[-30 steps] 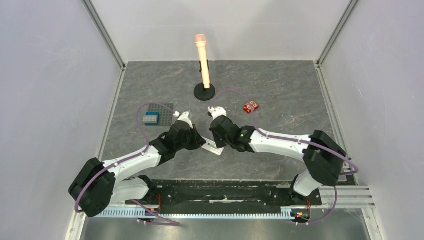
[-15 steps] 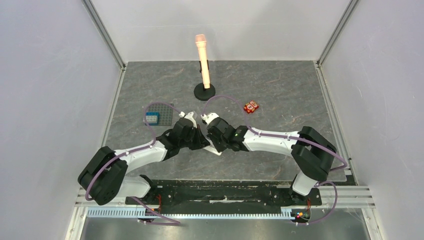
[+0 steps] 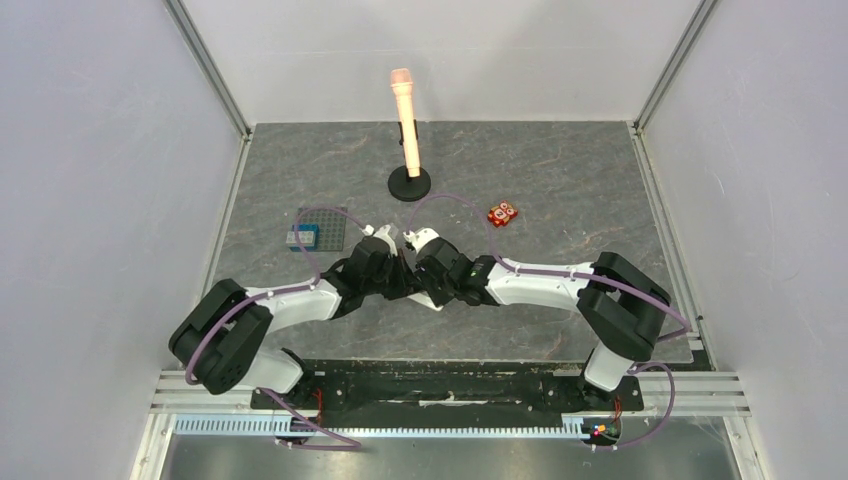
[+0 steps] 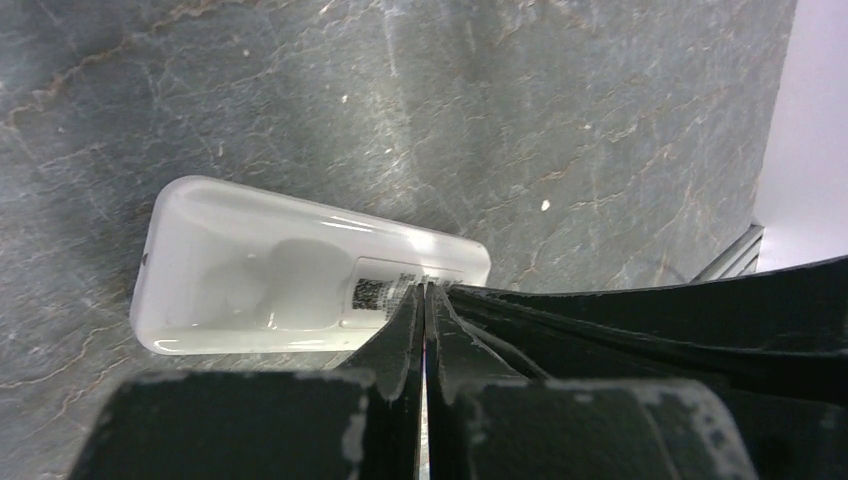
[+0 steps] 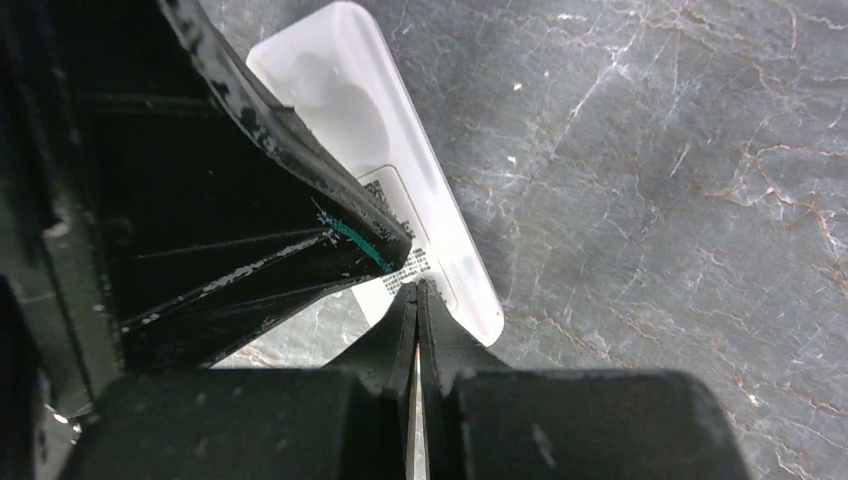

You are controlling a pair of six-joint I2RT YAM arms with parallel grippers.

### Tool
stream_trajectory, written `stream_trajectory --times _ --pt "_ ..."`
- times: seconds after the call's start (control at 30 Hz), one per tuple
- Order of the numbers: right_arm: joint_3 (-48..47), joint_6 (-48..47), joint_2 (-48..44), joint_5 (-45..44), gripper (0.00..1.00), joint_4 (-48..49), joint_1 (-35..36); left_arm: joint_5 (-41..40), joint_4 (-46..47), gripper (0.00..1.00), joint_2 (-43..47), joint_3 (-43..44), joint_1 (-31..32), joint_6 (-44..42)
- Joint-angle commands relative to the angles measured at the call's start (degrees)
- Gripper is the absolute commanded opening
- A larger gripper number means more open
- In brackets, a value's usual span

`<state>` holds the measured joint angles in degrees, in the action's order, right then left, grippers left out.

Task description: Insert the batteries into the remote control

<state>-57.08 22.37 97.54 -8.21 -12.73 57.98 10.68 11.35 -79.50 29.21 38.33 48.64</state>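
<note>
The remote control (image 4: 260,270) lies back side up on the grey table, smooth and white, with a printed label near one end (image 5: 340,90). From above only a white corner of the remote control (image 3: 432,300) shows beneath the two wrists. My left gripper (image 4: 425,290) is shut, and its joined tips rest on the labelled part. My right gripper (image 5: 415,287) is shut too, its tips on the same labelled area from the opposite side, right beside the left fingers (image 5: 280,130). Neither gripper holds anything. The batteries are out of view.
A peach-coloured rod on a black round base (image 3: 405,120) stands at the back centre. A small red block (image 3: 502,214) lies to the right of it. A grey studded plate (image 3: 328,222) with a blue brick (image 3: 304,237) sits at the left.
Both wrists have closed in on each other over the remote and now nearly touch. The right jaws have shut the last small gap. The left arm still leaves most of the studded plate in view.
</note>
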Motion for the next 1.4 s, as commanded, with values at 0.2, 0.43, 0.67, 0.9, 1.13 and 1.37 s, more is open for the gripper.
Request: stream_trajectory --times 0.2,0.43,0.67,0.9,1.13,1.37 --pt "8.29 3.62 3.40 2.11 0.00 0.89 1.19 -0.40 4.80 0.02 -4.57 -5.67 -0.18 1.47" --pt "10.47 7.03 3.15 2.00 0.00 1.74 1.67 -0.64 5.61 0.02 -9.12 -6.34 -0.09 1.45" --pt "4.22 10.99 -3.92 -2.94 0.01 1.32 0.69 -2.64 1.54 0.02 -4.74 -2.83 -0.18 0.05" --pt "-2.24 12.98 -11.94 -7.57 0.12 -2.98 -0.94 -5.75 -8.79 0.02 0.42 7.02 -0.78 -5.32" --pt "5.28 17.25 -28.76 -15.02 0.57 -13.58 -5.99 -12.55 -24.35 0.49 14.49 11.74 -1.15 -10.18" --pt "4.65 19.71 -49.01 -31.67 0.98 -27.86 -8.84 -29.08 -44.87 0.69 35.51 16.00 -1.15 -10.28"
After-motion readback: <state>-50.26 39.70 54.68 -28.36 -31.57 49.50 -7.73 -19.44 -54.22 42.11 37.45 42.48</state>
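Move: The remote control lies right under both shut grippers: its middle is about 2 cm ahead, 2 cm left and 3 cm below the left hand, and some 2 cm ahead, 4 cm left and 2 cm below the right. The grey building board is around 15 cm ahead and 22 cm left of the left hand. The red owl toy sits roughly 18 cm ahead and 13 cm right of the right hand. The remote's labelled half stays under both sets of shut fingertips, which seem to bear down on it, the left settling about 1.5 cm lower and creeping forward, the right barely shifting. Both then lift away and open: the left some 14 cm up and then off to the left, the right about 16 cm up and 15 cm right, swinging roughly 35 degrees clockwise as it spreads wide. ##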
